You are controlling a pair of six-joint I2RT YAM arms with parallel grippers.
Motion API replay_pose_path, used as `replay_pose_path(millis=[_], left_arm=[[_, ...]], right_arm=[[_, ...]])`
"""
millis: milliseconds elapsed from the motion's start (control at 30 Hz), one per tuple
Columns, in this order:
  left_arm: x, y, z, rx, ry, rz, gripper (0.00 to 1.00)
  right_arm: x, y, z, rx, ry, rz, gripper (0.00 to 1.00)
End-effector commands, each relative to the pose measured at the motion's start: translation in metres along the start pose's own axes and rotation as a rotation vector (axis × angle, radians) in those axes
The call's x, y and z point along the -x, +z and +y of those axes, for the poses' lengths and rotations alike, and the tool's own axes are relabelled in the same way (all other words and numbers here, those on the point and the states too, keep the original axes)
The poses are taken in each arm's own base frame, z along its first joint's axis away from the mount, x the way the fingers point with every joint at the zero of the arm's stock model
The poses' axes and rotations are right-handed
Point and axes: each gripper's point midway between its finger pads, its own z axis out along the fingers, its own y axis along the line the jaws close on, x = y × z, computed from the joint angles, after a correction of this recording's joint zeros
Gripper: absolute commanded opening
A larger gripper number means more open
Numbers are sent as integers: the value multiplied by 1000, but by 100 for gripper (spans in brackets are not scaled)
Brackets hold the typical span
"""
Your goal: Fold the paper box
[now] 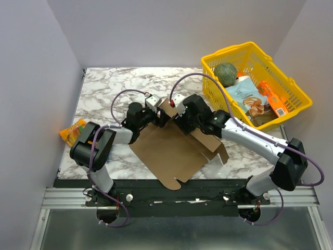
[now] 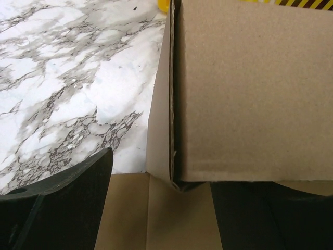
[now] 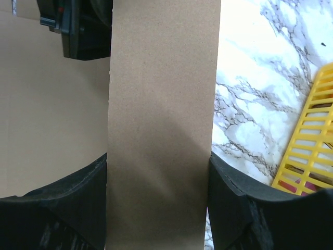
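Observation:
The paper box (image 1: 171, 151) lies as a brown cardboard sheet on the middle of the marble table, with a flap raised at its far edge. Both grippers meet at that flap. My left gripper (image 1: 156, 112) is open. In the left wrist view the upright folded wall of the paper box (image 2: 250, 94) stands between its fingers (image 2: 62, 208), with a gap beside the left finger. My right gripper (image 1: 180, 110) is shut across a cardboard strip. In the right wrist view that strip of the paper box (image 3: 161, 94) fills the space between both fingers (image 3: 244, 208) and touches each.
A yellow basket (image 1: 296, 91) stands at the back right, holding a green round item (image 1: 226, 73) and several packets; its mesh wall (image 3: 307, 146) shows close to my right fingers. An orange packet (image 1: 72, 130) lies at the table's left edge. Grey walls enclose the table.

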Motion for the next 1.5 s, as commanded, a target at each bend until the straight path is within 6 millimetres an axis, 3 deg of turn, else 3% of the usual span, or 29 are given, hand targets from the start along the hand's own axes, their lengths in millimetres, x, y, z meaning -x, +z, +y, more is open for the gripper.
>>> replay_pose_path(millis=[0, 167, 267, 300, 433, 733, 833, 1033, 1467], left_arm=[[22, 4, 6, 55, 40, -69, 79], [37, 3, 2, 85, 73, -155, 68], [42, 2, -1, 87, 70, -197, 56], [43, 1, 0, 99, 65, -205, 46], [49, -3, -1, 128, 51, -255, 33], [49, -9, -7, 225, 51, -303, 11], [42, -16, 9, 405, 80, -252, 3], [27, -29, 29, 601, 46, -189, 1], [11, -49, 41, 839, 10, -175, 0]], right_arm=[[-14, -2, 42, 201, -19, 72, 68], [-12, -2, 47, 221, 3, 73, 68], [-10, -4, 44, 211, 21, 70, 68], [-10, -4, 44, 209, 26, 74, 68], [-9, -6, 41, 195, 61, 76, 68], [-6, -10, 42, 205, 148, 70, 68], [-5, -11, 38, 184, 174, 69, 68], [-5, -12, 37, 173, 219, 72, 70], [-3, -8, 37, 179, 264, 79, 70]])
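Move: The end flap at the far-left open end of the folded side wall sits right at the left fingertips, about 3 cm ahead and level with them, its near corner already between the open fingers. The side wall's middle lies some 12 cm to the right and 4 cm back, at about the same height. The box's bottom panel has its middle roughly 15 cm back, 2 cm right and 7 cm below. From the right hand, the flap is about 7 cm ahead and 7 cm left. The end flap is pinched between the left fingers, one on its outer face and the other inside under the side wall's top; as they close, that hand rises and draws back just under 1 cm. Keeping hold, it then swings about 30 degrees counter-clockwise, easing 1 to 2 cm left. The right hand keeps its grip across the side wall, shifting back about 1 cm and tipping slightly downward. ##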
